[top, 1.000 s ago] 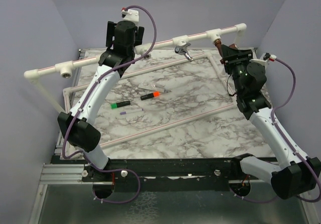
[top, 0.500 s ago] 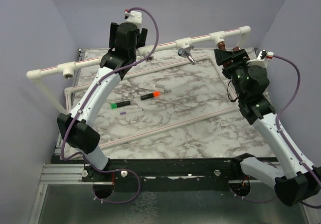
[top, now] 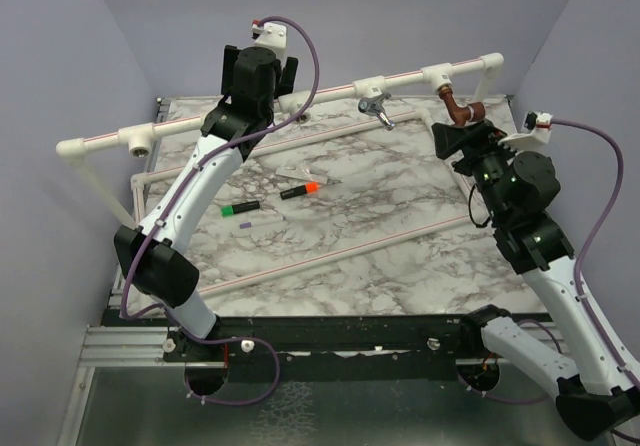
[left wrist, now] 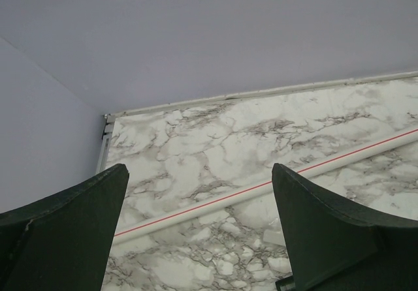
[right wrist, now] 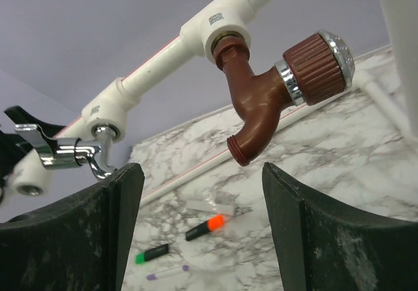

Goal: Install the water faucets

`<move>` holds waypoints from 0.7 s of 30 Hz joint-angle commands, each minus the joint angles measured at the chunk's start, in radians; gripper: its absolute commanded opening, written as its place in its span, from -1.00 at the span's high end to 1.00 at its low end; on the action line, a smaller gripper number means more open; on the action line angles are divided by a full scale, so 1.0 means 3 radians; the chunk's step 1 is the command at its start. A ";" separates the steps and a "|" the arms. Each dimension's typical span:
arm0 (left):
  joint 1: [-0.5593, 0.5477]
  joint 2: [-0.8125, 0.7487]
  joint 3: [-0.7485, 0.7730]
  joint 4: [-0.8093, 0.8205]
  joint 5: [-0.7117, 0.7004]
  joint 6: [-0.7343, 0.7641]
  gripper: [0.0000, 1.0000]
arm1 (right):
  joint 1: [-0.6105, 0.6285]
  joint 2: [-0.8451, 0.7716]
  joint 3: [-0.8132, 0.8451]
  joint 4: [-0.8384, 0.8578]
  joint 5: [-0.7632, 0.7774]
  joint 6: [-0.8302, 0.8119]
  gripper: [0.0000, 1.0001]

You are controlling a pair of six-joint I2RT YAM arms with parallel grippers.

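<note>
The copper-coloured faucet [top: 457, 108] hangs screwed into a white tee [top: 437, 73] at the right end of the raised pipe, spout down [right wrist: 261, 95]. The chrome faucet [top: 375, 107] sits in the tee to its left [right wrist: 72, 153]. My right gripper [top: 455, 136] is open just below and in front of the copper faucet, touching nothing [right wrist: 201, 173]. My left gripper [top: 258, 61] is open and empty high up by the raised pipe, looking down at the table's back left corner [left wrist: 199, 173].
An orange-capped marker [top: 299, 190], a green-capped marker [top: 240, 208], a purple pen [top: 262, 223] and a small clear piece [top: 292, 173] lie mid-table. Thin white pipes [left wrist: 261, 190] run across the marble top. An empty tee [top: 133, 144] sits at the raised pipe's left end.
My right gripper has opened off the copper faucet and drawn back towards the near right. The faucet stays in its tee. The raised pipe shifted slightly; the left arm barely moved.
</note>
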 commanded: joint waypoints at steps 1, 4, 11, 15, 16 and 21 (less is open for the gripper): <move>-0.0181 0.0110 -0.0174 -0.0137 0.0407 -0.0207 -0.84 | 0.0019 -0.0093 0.0105 -0.0397 -0.0067 -0.0897 -0.56; -0.0182 0.0110 -0.0184 -0.0142 0.0407 -0.0198 -0.84 | 0.0019 -0.0110 0.0220 -0.0718 0.0153 -0.1288 -0.54; -0.0181 0.0106 -0.0197 -0.0142 0.0421 -0.0193 -0.84 | 0.0019 -0.0257 0.0132 -0.0820 0.0308 -0.1776 -0.17; -0.0181 0.0104 -0.0209 -0.0142 0.0423 -0.0188 -0.84 | 0.0019 -0.0211 0.0168 -0.0906 0.0535 -0.2115 0.14; -0.0181 0.0105 -0.0211 -0.0142 0.0423 -0.0181 -0.84 | 0.0019 -0.0194 0.0171 -0.0902 0.0578 -0.2259 0.14; -0.0181 0.0108 -0.0217 -0.0142 0.0421 -0.0177 -0.85 | 0.0019 -0.0190 0.0205 -0.0848 0.0468 -0.3028 0.00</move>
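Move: The brown faucet, already hanging from its white tee, lies about 7 cm ahead of the right hand, some 2 cm to its right and roughly 1 cm higher. The white tee is about 9 cm ahead of that hand, 1 cm left and 6 cm up; the silver faucet is some 8 cm ahead, 17 cm left and about 1 cm up. From the left hand the brown faucet lies about 9 cm back, 46 cm right and 2 cm up. Touching nothing, the right hand swings right and away from the brown faucet, about 6 cm, sinking some 3 cm and easing back about 2 cm. The wrist meanwhile rolls about 40 degrees, left side dropping, until the gripper is nearly level, while the fingers, still pointing forward, close partway. ##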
